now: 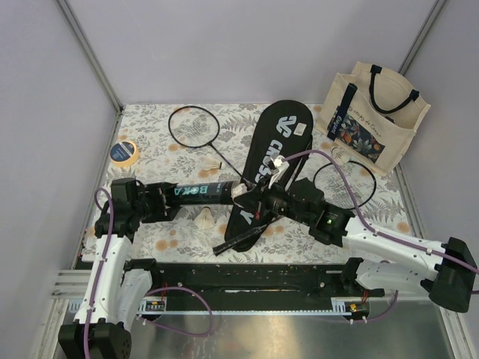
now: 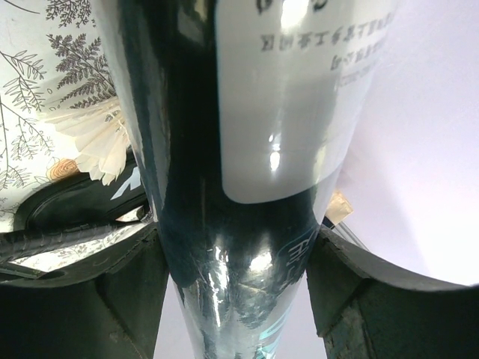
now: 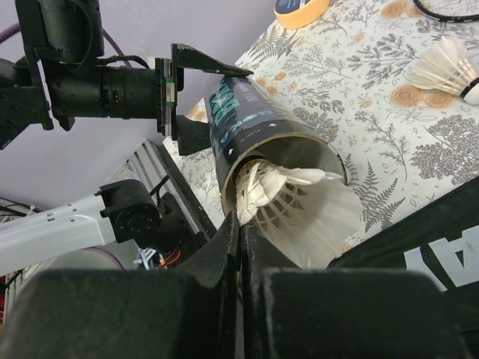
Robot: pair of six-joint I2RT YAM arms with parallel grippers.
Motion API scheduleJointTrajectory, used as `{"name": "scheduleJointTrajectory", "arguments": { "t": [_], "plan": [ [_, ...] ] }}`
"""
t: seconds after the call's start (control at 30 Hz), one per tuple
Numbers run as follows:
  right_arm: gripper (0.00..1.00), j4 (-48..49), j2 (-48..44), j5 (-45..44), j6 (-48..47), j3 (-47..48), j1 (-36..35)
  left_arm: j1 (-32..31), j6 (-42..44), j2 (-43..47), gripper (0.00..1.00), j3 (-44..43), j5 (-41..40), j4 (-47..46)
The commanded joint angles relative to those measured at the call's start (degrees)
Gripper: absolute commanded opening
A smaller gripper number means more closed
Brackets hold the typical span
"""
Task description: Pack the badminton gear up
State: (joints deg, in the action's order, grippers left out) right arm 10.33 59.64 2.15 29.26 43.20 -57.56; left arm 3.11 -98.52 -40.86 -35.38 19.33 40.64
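Observation:
My left gripper (image 1: 161,200) (image 2: 239,258) is shut on the black tube (image 1: 200,193) (image 2: 239,179) with teal lettering and holds it tilted above the table. One finger (image 2: 112,299) presses each side of the tube. Its open mouth (image 3: 281,153) faces my right gripper (image 1: 244,196) (image 3: 241,217). That gripper is shut on the feather rim of a white shuttlecock (image 3: 303,206), which sits half inside the mouth. Two more shuttlecocks (image 1: 206,217) (image 1: 215,164) lie on the table. The black CROSSWAY bag (image 1: 273,161) lies in the middle. One racket (image 1: 193,125) lies at the back left, a second (image 1: 346,183) beside the bag.
A cream tote bag (image 1: 374,116) stands at the back right with another shuttlecock (image 1: 340,155) in front of it. A yellow-rimmed tape roll (image 1: 123,152) (image 3: 299,9) lies at the far left. Walls close three sides, and the black arm rail (image 1: 247,280) runs along the near edge.

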Motion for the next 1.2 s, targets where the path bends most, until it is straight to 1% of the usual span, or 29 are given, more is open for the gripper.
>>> {"name": "scheduleJointTrajectory", "arguments": {
  "t": [0.0, 0.2, 0.33, 0.5, 0.57, 0.67, 0.73, 0.77, 0.8, 0.9, 1.0, 1.17],
  "plan": [
    [0.0, 7.9, 3.5, -1.9, -1.4, 2.0, -2.1, 0.2, 0.7, 1.0, 0.26, -1.8, 2.9, -2.6],
    [0.0, 11.4, 8.7, -1.9, -2.1, 3.7, -3.6, 0.0, 0.5, 2.4, 0.26, -1.4, 3.3, -2.6],
    [0.0, 13.6, 10.5, -1.8, -1.7, 3.7, -4.1, 0.0, 0.4, 3.0, 0.26, -0.9, 3.9, -2.6],
    [0.06, 16.2, 11.9, -1.9, -1.1, 2.5, -4.1, 0.0, 0.3, 3.2, 0.26, -0.9, 3.7, -2.5],
    [0.11, 16.6, 11.9, -1.9, -1.0, 2.3, -4.2, 0.0, 0.2, 3.2, 0.26, -1.0, 3.3, -2.6],
    [0.19, 14.4, 10.6, -4.7, -0.4, 2.5, -4.1, 0.0, 0.2, 3.2, 0.26, -1.0, 2.2, -2.8],
    [0.27, 11.6, 8.7, -5.8, -0.1, 2.5, -4.1, 0.0, -0.3, 3.3, 0.26, -1.0, 1.3, -3.2],
    [0.33, 10.8, 7.5, -6.3, 0.1, 2.1, -4.2, 0.0, -0.4, 3.4, 0.26, -1.0, 0.3, -3.5],
    [0.41, 10.2, 6.0, -6.7, 0.2, 1.6, -4.1, 0.0, -0.7, 3.5, 0.26, -1.2, -0.7, -3.4],
    [0.53, 7.1, 2.1, -7.5, -0.5, 0.8, -4.1, 0.0, -1.0, 3.2, 0.26, -1.2, -2.5, -3.8],
    [0.6, 3.6, -1.2, -7.8, -2.2, 1.1, -4.1, 0.0, -1.1, 2.7, 0.26, -1.6, -3.2, -4.1],
    [0.63, 1.7, -6.5, -9.5, -3.1, -1.4, -4.1, 0.1, -1.7, 2.0, 0.25, -2.8, -6.1, -4.8]
  ]
}}
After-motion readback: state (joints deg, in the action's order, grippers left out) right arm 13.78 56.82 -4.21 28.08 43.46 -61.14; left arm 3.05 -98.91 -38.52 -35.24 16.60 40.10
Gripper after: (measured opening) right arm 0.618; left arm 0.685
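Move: The right hand pinches a shuttlecock by its feathers, cork already inside the tube; the tube mouth's middle is about 4 cm to its left and 2 cm ahead, level with it. A loose shuttlecock lies roughly 17 cm left, level fore and aft, and the nearer racket's grip some 9 cm back and 3 cm left, both some 24 cm below. From the left hand, holding the tube, the mouth is about 21 cm right, 2 cm back and 7 cm higher. Leftward, the right hand pushes the shuttlecock's pinched skirt nearly 5 cm farther into the tube mouth, sinking slightly and slowing. There its fingers open to over half their range and let go of the feathers, then it backs off about 5 cm to the right while rising some 4 cm, clear of the mouth. The left hand keeps its hold on the tube almost in place. ##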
